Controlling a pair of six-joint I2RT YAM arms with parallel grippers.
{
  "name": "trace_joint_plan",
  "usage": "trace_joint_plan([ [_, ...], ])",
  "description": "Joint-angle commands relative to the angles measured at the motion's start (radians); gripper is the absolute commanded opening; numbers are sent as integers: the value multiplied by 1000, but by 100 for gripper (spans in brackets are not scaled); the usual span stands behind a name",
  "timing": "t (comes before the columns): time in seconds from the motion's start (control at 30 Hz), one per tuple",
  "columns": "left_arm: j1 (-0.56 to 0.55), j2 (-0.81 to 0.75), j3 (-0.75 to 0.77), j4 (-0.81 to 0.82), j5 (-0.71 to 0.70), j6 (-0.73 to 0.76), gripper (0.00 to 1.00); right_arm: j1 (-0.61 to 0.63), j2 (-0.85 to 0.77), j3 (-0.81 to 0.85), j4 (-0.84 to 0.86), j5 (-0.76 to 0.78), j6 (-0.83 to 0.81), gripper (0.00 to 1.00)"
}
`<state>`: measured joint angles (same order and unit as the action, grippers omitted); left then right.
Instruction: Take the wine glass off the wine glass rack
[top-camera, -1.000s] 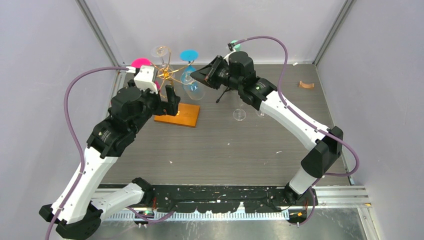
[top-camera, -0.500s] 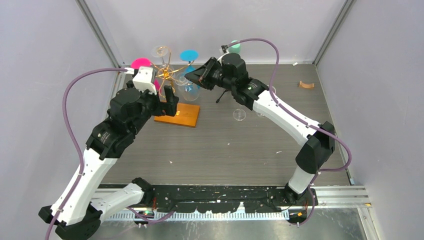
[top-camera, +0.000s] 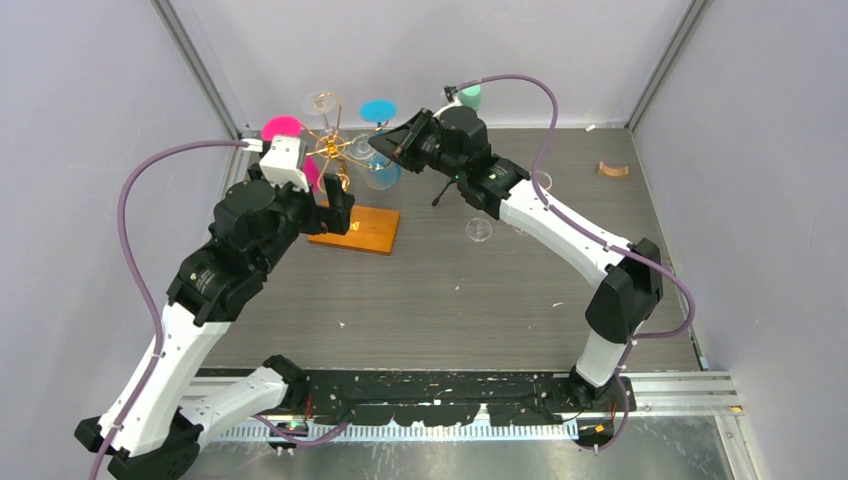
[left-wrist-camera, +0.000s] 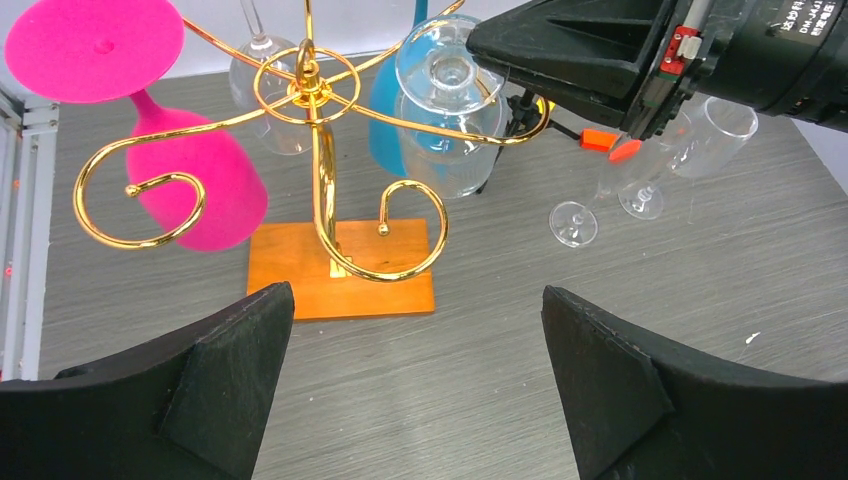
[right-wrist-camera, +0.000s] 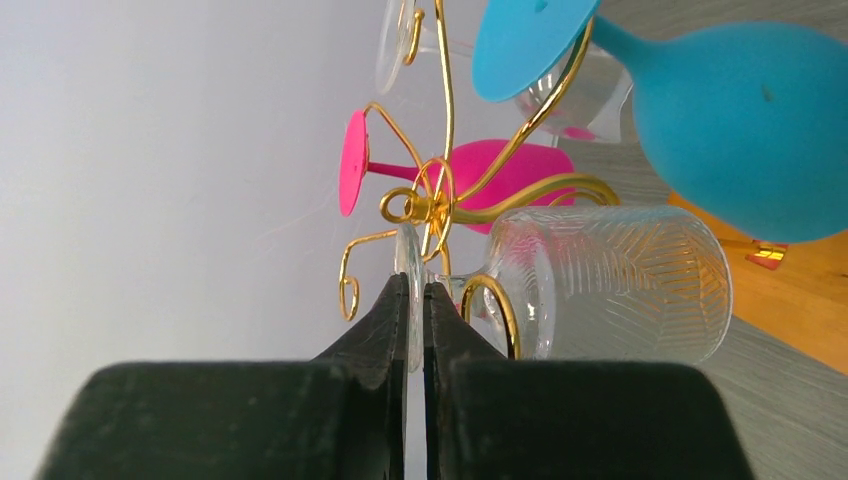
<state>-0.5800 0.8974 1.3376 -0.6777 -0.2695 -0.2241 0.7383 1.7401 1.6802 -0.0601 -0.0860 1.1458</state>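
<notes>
The wine glass rack (left-wrist-camera: 318, 180), gold wire scrolls on an orange-brown wooden base (left-wrist-camera: 340, 268), stands at the table's far left (top-camera: 330, 150). A clear ribbed wine glass (right-wrist-camera: 610, 280) hangs upside down from it, its stem still inside a gold curl (right-wrist-camera: 497, 305). My right gripper (right-wrist-camera: 410, 290) is shut on the rim of this glass's foot; it reaches in from the right (top-camera: 388, 146). The same glass (left-wrist-camera: 450, 110) shows in the left wrist view. My left gripper (left-wrist-camera: 415, 300) is open and holds nothing, just in front of the wooden base (top-camera: 360, 230).
A pink glass (left-wrist-camera: 190, 185), a blue glass (left-wrist-camera: 385, 125) and another clear glass (left-wrist-camera: 265, 95) hang on the rack. Two clear glasses (top-camera: 479, 229) (top-camera: 540, 183) are on the table to the right. A mint-green cylinder (top-camera: 470, 95) stands at the back; a small brown piece (top-camera: 612, 170) lies far right.
My right gripper has shifted left and toward the back, closer to the rack's centre, still shut on the glass's foot. The left arm has hardly moved.
</notes>
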Motion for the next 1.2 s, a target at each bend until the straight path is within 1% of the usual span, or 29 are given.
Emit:
trace_joint_plan([
  [0.0, 6, -19, -2, 42, -13, 12, 97, 6, -14, 53, 168, 96, -7, 0],
  [0.33, 5, -24, -3, 39, 6, 2, 98, 5, -51, 26, 176, 231, 7, 0],
  [0.73, 4, -21, 9, 44, 76, -30, 100, 4, -209, -167, 258, 346, 79, 0],
  [0.97, 5, -9, 24, 51, 123, -52, 100, 1, -288, -218, 278, 361, 100, 0],
  [1.17, 5, -13, 11, 94, 168, -83, 100, -5, -381, -303, 262, 368, 166, 0],
])
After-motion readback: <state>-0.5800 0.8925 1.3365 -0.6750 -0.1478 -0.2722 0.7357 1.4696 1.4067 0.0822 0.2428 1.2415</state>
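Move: My right hand already pinches the foot of a clear wine glass, whose bowl hangs about 7 cm below. The curled end of its gold hook is some 3 cm back and 3 cm right of me; the rack's hub is roughly 7 cm left and 2 cm ahead, nearly level. The blue glass is around 8 cm ahead, 1 cm right and 7 cm down. From my left hand, the clear glass is some 14 cm ahead, 4 cm right and 5 cm below. Keeping my pinch on the foot, I carry the glass forward about 3 cm with my right hand, past the hook's curl, then swing it right and back again, rising some 4 cm as it leaves the rack. I end about 8 cm to the right, turned clockwise some 20 degrees. My open, empty left hand drifts right 2 cm, turning slightly clockwise. ##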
